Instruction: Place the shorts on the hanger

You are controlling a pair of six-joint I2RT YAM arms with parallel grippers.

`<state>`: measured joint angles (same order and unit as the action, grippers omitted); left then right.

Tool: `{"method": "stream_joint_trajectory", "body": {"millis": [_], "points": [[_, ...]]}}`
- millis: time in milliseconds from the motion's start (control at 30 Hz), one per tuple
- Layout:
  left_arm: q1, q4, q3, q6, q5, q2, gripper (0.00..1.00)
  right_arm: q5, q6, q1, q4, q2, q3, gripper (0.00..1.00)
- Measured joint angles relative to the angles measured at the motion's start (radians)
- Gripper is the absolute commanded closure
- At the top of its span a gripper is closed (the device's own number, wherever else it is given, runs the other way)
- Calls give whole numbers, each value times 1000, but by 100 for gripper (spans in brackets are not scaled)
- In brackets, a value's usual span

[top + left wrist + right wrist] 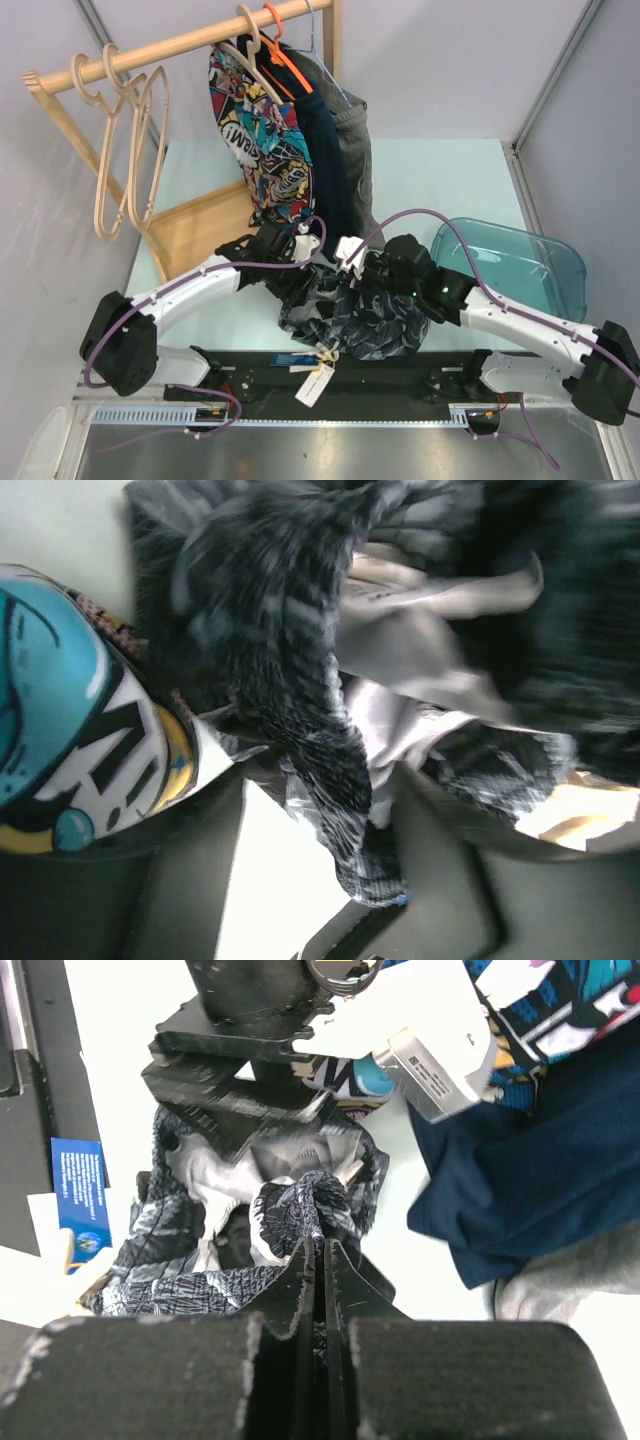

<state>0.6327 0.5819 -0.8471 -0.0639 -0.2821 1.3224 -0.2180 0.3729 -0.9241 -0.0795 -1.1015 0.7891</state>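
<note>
The shorts (355, 315), dark with a pale marbled print, lie bunched on the table between both arms, their white tags (315, 380) trailing over the near edge. My right gripper (322, 1245) is shut on a rolled fold of the shorts (300, 1205). My left gripper (315, 780) stands open, and a strip of the shorts (300, 710) hangs between its fingers with the grey inner waistband (400, 650) showing. Pale wooden hangers (128, 150) hang empty on the rail at the far left, away from both grippers.
Comic-print shorts (262, 140) and a plain navy garment (325, 170) hang from the wooden rail (180, 45) just behind the grippers. A teal bin (510, 265) sits at the right. The rack's wooden base (200, 230) lies at the left.
</note>
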Motion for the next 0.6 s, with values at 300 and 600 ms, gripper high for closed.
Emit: {"method": "stream_joint_trajectory", "body": {"millis": [300,600], "points": [[0,48,-26,-34,29,13,100,4,2,61,-136,134,0,100],[-8,117,-247,-95,69,-196,100,0,51,354,-360,367,-4,100]]}}
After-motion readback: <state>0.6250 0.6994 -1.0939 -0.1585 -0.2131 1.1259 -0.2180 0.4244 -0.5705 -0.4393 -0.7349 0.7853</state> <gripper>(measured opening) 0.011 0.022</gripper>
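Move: The near-left edge of the shorts' waistband lies between the open left fingers, a centimetre or two below the hand point. The hanging patterned shorts are about 8 cm ahead of it, and the blue tag lies some 13 cm back and 2 cm left. From the right hand, which already holds the waistband, the teal bin is roughly 35 cm to the right, 3 cm ahead and 17 below; the left-hand edge is about 12 cm left, level with it and 14 below. Dip the left gripper about 1 cm and close it on the waistband edge, then lift it some 13 cm, easing forward near the end while its fingers tip outward about 20 degrees. Meanwhile keep the right gripper shut on its part of the waistband and draw it about 14 cm right, towards the teal bin and slightly up, turning clockwise. ##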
